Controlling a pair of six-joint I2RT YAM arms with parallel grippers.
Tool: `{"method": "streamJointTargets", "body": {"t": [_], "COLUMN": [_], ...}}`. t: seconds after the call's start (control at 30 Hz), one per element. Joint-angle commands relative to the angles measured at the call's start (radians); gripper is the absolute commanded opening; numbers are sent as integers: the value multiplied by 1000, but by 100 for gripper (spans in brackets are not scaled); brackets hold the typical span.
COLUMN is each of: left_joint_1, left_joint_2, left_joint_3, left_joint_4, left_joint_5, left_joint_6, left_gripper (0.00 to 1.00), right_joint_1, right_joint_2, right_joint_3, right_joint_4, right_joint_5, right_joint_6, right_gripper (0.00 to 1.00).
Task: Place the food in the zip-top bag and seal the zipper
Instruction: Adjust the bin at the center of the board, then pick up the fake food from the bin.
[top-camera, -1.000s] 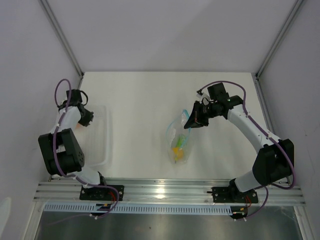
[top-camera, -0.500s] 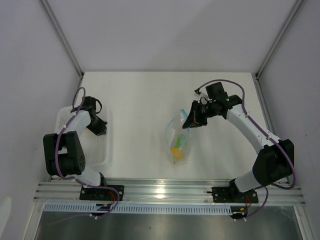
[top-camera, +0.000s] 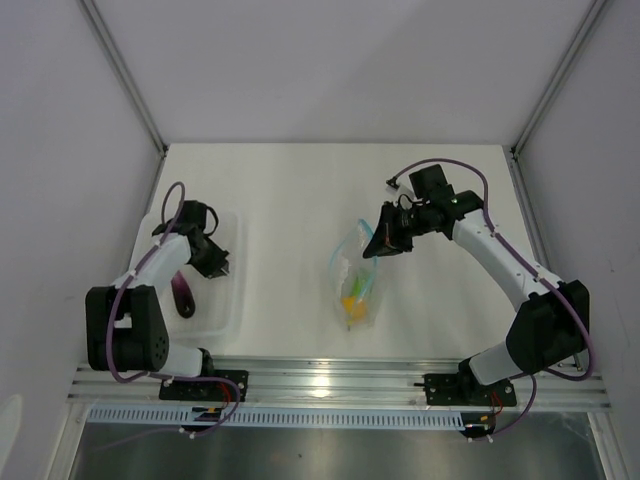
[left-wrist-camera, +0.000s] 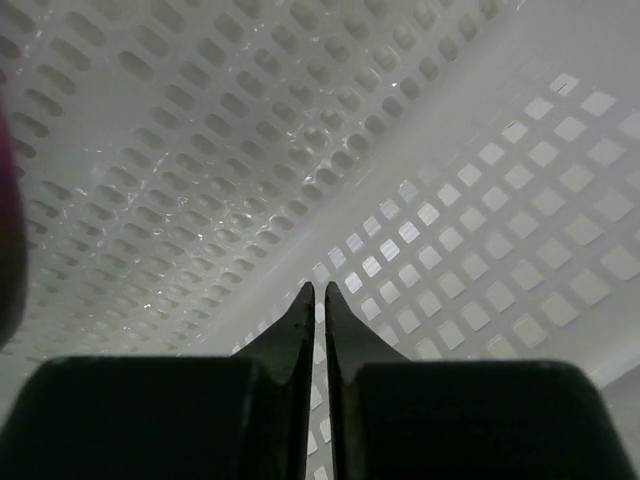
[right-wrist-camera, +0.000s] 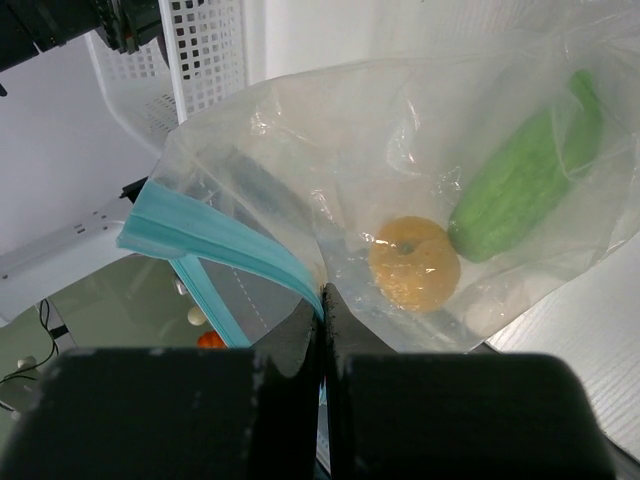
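Note:
The zip-top bag (top-camera: 354, 287) lies mid-table, its mouth lifted toward the far side. Through the clear plastic I see a green oblong piece of food (right-wrist-camera: 528, 185) and a yellow round one (right-wrist-camera: 414, 262). My right gripper (right-wrist-camera: 322, 290) is shut on the bag's mouth edge at the light blue zipper (right-wrist-camera: 215, 238); from above, the right gripper (top-camera: 373, 247) hangs over the bag's far end. A purple elongated piece (top-camera: 183, 296) lies in the white basket (top-camera: 232, 300). Beside it, my left gripper (top-camera: 220, 267) sits low inside the basket, shut with nothing between its fingers (left-wrist-camera: 300, 315).
The perforated basket's floor and wall (left-wrist-camera: 480, 200) fill the left wrist view, with a dark purple blur (left-wrist-camera: 6, 230) at its left edge. The basket stands near the table's left edge. Walls enclose the table on three sides, with the aluminium rail (top-camera: 330, 380) in front.
My left arm has swung right and toward the front within the basket and its gripper has closed. The basket now sits further right, with the purple piece uncovered. The right arm barely moved.

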Motion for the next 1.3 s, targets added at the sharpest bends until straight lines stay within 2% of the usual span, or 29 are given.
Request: {"method": "streamJointTargets", "body": {"t": [0.0, 0.03, 0.17, 0.27, 0.43, 0.77, 0.87, 1.27], "left_joint_1": [27, 36, 100, 151, 197, 228, 237, 254], "left_joint_2": [-38, -35, -23, -20, -29, 69, 71, 138], "left_joint_3": [50, 58, 87, 87, 57, 110, 110, 153], "left_joint_4": [10, 10, 19, 48, 99, 47, 39, 27], "left_joint_5": [-36, -37, -62, -60, -91, -163, -184, -203], "left_joint_6": [-21, -27, -85, -145, -248, -303, -329, -383], "left_gripper": [11, 15, 55, 65, 71, 77, 82, 83], "right_joint_1": [8, 9, 12, 17, 20, 20, 18, 11], "right_joint_2": [-41, -41, -43, -38, -35, -35, -32, -27], "right_joint_3": [15, 17, 17, 12, 9, 0, -3, -17], "right_joint_4": [6, 5, 2, 2, 3, 2, 5, 11], "right_joint_5": [-18, -18, -18, -18, -20, -21, -24, -30], "right_joint_6": [-10, -11, -11, -11, -11, -15, -15, -16], "right_gripper": [0, 0, 0, 0, 0, 0, 0, 0]}}
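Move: The pink round food in the bin lies about 9 cm to the left hand's left, some 4 cm ahead and roughly 3 cm below. The eggplant is about 9 cm left and 6 cm back, also some 3 cm below; the bin's right wall stands only about 2 cm to the right, level fore and aft. From the right hand, the pink food is roughly 43 cm left, 5 cm ahead and 18 cm below. The left hand comes away from the inside of the bin's right wall and swings about 10 cm left and some 4 cm forward to the pink food, its shut fingers opening wide and its wrist turning some 35 degrees counter-clockwise. It rises a little over 2 cm at first and then sinks back to its starting height, open over the pink food, while the right hand stays in place and keeps its pinch on the bag's blue zipper edge. ##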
